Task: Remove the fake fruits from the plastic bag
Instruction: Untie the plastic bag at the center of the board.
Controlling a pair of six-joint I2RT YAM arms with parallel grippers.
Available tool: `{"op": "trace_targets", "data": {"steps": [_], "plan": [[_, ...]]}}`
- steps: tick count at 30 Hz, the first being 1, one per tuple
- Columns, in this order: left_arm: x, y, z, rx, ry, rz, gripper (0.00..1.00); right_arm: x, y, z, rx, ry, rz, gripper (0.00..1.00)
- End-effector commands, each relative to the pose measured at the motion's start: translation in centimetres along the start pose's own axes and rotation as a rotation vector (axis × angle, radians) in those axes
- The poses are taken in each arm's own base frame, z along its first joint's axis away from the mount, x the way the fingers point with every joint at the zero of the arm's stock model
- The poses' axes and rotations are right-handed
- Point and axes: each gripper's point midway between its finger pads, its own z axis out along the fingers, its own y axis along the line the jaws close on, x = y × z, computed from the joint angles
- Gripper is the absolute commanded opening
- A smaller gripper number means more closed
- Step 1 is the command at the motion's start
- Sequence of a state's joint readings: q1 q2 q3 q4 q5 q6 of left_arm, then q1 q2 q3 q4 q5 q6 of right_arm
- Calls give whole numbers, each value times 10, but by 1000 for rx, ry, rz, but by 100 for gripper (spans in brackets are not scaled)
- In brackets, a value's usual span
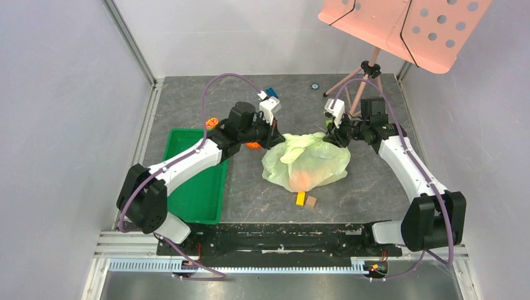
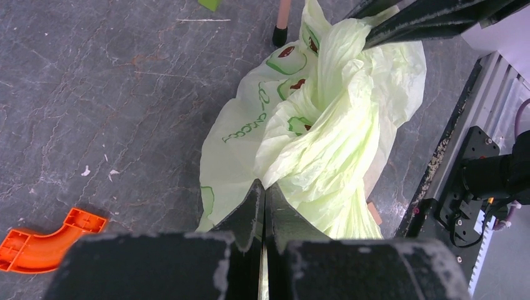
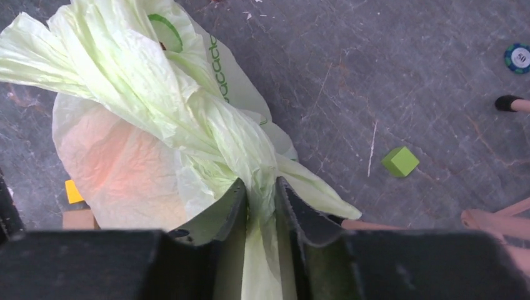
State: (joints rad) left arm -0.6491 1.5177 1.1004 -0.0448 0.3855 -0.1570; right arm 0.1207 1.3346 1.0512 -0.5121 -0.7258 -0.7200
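Observation:
The plastic bag (image 1: 306, 164), pale green and crinkled, lies bunched on the grey table between my two arms. An orange glow shows through its film; it is one of the fake fruits (image 1: 304, 179) inside, seen in the right wrist view as an orange patch (image 3: 106, 169). The other fruits are hidden. My left gripper (image 1: 278, 139) is at the bag's left top, its jaws pressed together on a thin fold of the bag (image 2: 325, 144). My right gripper (image 3: 259, 187) is at the right top, shut on the bag's twisted handle (image 3: 237, 144).
A rigid green tray (image 1: 194, 181) lies left of the bag. A yellow block (image 1: 300, 199) and a tan block (image 1: 310, 201) sit in front of it. An orange curved piece (image 2: 37, 240), a green cube (image 3: 400, 161) and a pink stand's legs (image 1: 350, 81) lie around.

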Motion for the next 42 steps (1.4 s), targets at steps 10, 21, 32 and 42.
{"op": "trace_targets", "data": {"steps": [10,21,32,42], "plan": [[-26,22,-10,-156,-94,-44,2,-49,-20,-38,336,-252,189,0],[-6,34,-34,-224,-168,-237,2,-61,2,-47,334,-703,807,0],[-3,29,-60,-251,-216,-253,2,-57,26,-98,365,-1137,976,0],[-34,-21,-76,-19,-213,-108,59,-64,33,-84,381,-915,784,0]]}}
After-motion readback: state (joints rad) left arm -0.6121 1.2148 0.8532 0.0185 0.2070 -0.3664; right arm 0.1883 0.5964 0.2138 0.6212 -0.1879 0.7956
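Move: Loosely between the right hand's open fingers lies the right part of the plastic bag's twisted top; the knot is some 8 cm to its left and 2 cm back, and the green block about 9 cm ahead, 3 cm right, on the table some 16 cm below. The left hand already pinches the bag's other end, with the knot about 6 cm to its right and 1 cm back; the yellow block sits roughly 14 cm back, 5 cm right and 16 cm below it. Closing on the twisted plastic, the right hand pinches it, rises about 5 cm, dips while drawing back, then climbs again to end some 8 cm up and 6 cm back, rolling its left side up and swinging clockwise. The left hand keeps its pinch at first, edges forward, then pulls about 6 cm left and slightly back, turning counter-clockwise, and at the end rises a little as its fingers open halfway and let go. ##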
